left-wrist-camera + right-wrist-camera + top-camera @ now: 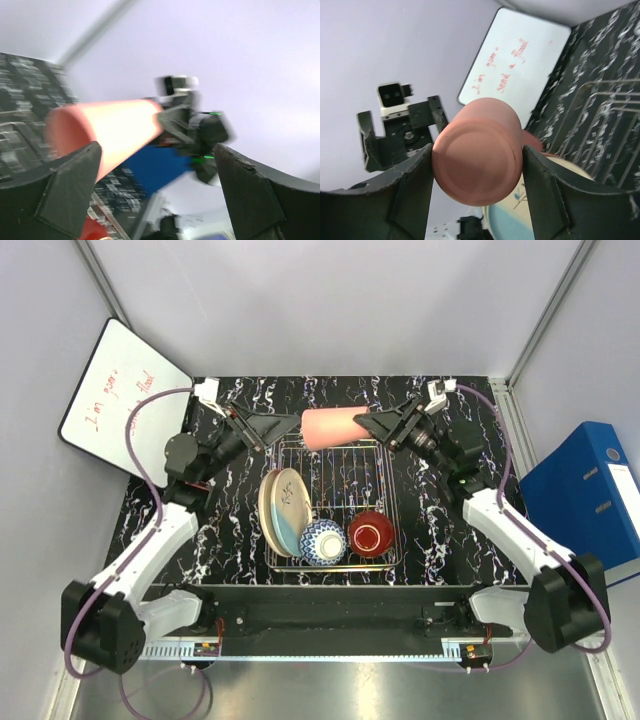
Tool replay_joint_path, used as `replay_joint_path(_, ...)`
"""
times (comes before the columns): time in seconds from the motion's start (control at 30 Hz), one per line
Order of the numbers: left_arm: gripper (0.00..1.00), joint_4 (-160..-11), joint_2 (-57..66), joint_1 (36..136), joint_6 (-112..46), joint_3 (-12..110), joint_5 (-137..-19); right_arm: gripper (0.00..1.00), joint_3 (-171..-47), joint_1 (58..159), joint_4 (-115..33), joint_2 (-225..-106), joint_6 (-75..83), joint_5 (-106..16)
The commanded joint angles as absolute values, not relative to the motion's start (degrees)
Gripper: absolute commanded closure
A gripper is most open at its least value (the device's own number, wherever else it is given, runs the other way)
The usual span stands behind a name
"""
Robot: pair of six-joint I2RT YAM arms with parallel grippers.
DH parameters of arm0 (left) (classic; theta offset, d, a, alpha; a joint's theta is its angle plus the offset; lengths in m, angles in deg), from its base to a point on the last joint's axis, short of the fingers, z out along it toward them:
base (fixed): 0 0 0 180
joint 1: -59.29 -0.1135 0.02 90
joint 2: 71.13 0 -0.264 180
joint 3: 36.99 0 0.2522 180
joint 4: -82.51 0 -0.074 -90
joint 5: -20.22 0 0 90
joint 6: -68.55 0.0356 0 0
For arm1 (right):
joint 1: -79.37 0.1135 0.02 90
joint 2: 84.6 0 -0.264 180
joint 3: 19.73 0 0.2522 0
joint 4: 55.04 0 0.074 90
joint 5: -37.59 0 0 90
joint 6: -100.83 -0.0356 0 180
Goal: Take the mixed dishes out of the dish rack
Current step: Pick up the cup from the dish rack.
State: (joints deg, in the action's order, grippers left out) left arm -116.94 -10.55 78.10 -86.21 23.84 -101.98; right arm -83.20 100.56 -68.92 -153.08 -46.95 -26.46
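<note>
A salmon-pink tumbler cup hangs on its side above the far edge of the dish rack. My right gripper is shut on its base end; the round base fills the gap between the fingers. My left gripper stands open at the cup's open end. In the blurred left wrist view the cup lies just past the left finger, apart from both. In the rack stand two cream plates on edge, a blue-white patterned bowl and a red bowl.
A whiteboard with red writing leans at the back left corner. A blue binder stands against the right wall. The black marbled table is ringed by pale walls with metal posts.
</note>
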Motion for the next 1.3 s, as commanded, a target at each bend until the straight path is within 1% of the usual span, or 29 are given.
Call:
replay_joint_path(0.0, 0.01, -141.4, -8.2, 78.2, -98.8, 21.9, -111.3, 1.00, -82.0, 100.1, -91.9, -154.6, -60.1, -17.6)
replay_joint_path(0.13, 0.01, -131.6, -10.5, 78.4, -92.0, 22.6, -110.8, 1.00, -81.9, 100.1, -92.9, -154.4, -60.0, -17.8)
replay_joint_path(0.3, 0.01, -130.7, -10.1, 78.5, -91.6, 21.9, -111.4, 1.00, -82.1, 100.2, -94.5, -155.0, -60.7, -18.2)
replay_joint_path(0.47, 0.01, -126.0, -12.1, 78.5, -88.1, 21.1, -109.8, 1.00, -83.1, 100.2, -91.6, -153.0, -58.0, -18.9)
replay_joint_path(0.77, 0.01, -126.0, -11.3, 78.6, -87.6, 20.9, -109.6, 1.00, -83.9, 100.3, -89.0, -151.5, -55.6, -18.2)
replay_joint_path(0.87, 0.01, -128.0, -10.8, 79.6, -88.5, 20.9, -110.1, 1.00, -85.4, 100.5, -89.3, -154.2, -57.0, -14.7)
replay_joint_path(0.93, 0.01, -128.9, -9.6, 80.5, -88.4, 21.9, -111.3, 1.00, -85.3, 101.2, -91.7, -156.7, -58.4, -13.7)
replay_joint_path(1.03, 0.03, -130.1, -8.1, 82.8, -88.4, 23.1, -112.0, 1.00, -85.6, 102.6, -91.3, -158.6, -58.3, -13.8)
replay_joint_path(1.07, 0.07, -130.2, -8.0, 83.7, -88.3, 23.2, -112.0, 1.00, -85.9, 103.2, -91.1, -158.9, -57.7, -13.8)
replay_joint_path(1.13, 0.20, -130.6, -7.7, 84.2, -88.1, 23.0, -111.9, 1.00, -85.9, 103.4, -91.6, -159.2, -57.7, -13.9)
replay_joint_path(1.17, 0.40, -130.7, -7.7, 84.3, -88.1, 22.9, -112.0, 1.00, -85.8, 103.5, -91.6, -159.2, -57.6, -13.9)
replay_joint_path(1.23, 0.63, -130.8, -7.9, 84.3, -88.1, 22.5, -112.1, 1.00, -85.8, 103.5, -91.0, -159.0, -57.5, -13.9)
replay_joint_path(1.27, 0.87, -130.2, -8.1, 84.3, -87.7, 22.6, -112.1, 1.00, -85.7, 103.5, -90.5, -158.9, -56.8, -13.9)
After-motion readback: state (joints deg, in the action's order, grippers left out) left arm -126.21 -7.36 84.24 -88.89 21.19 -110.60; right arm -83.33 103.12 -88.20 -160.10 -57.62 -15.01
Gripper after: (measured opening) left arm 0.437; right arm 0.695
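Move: My right hand already holds the cup by its base end, its middle some 5 cm to the left and about level. Its open mouth faces my left hand, which is roughly 15 cm left, 4 cm back and 5 cm above my right. From my left hand, the cup's middle is about 10 cm right, 3 cm ahead and 6 cm below. The plates lie nearly beneath, 2 cm ahead, 1 cm left and 20 cm down; the blue-white bowl is 6 cm back, 7 cm right and 25 cm down. My left hand, fingers wide, draws back about 4 cm, bobs up and down again, then slides right some 3 cm at the cup's mouth, one finger going inside and the other staying outside, and closes about halfway across the wall. Keeping its hold, my right hand first lifts and backs the cup, then brings it left and partly down towards those fingers, turning some 15 degrees counter-clockwise. ##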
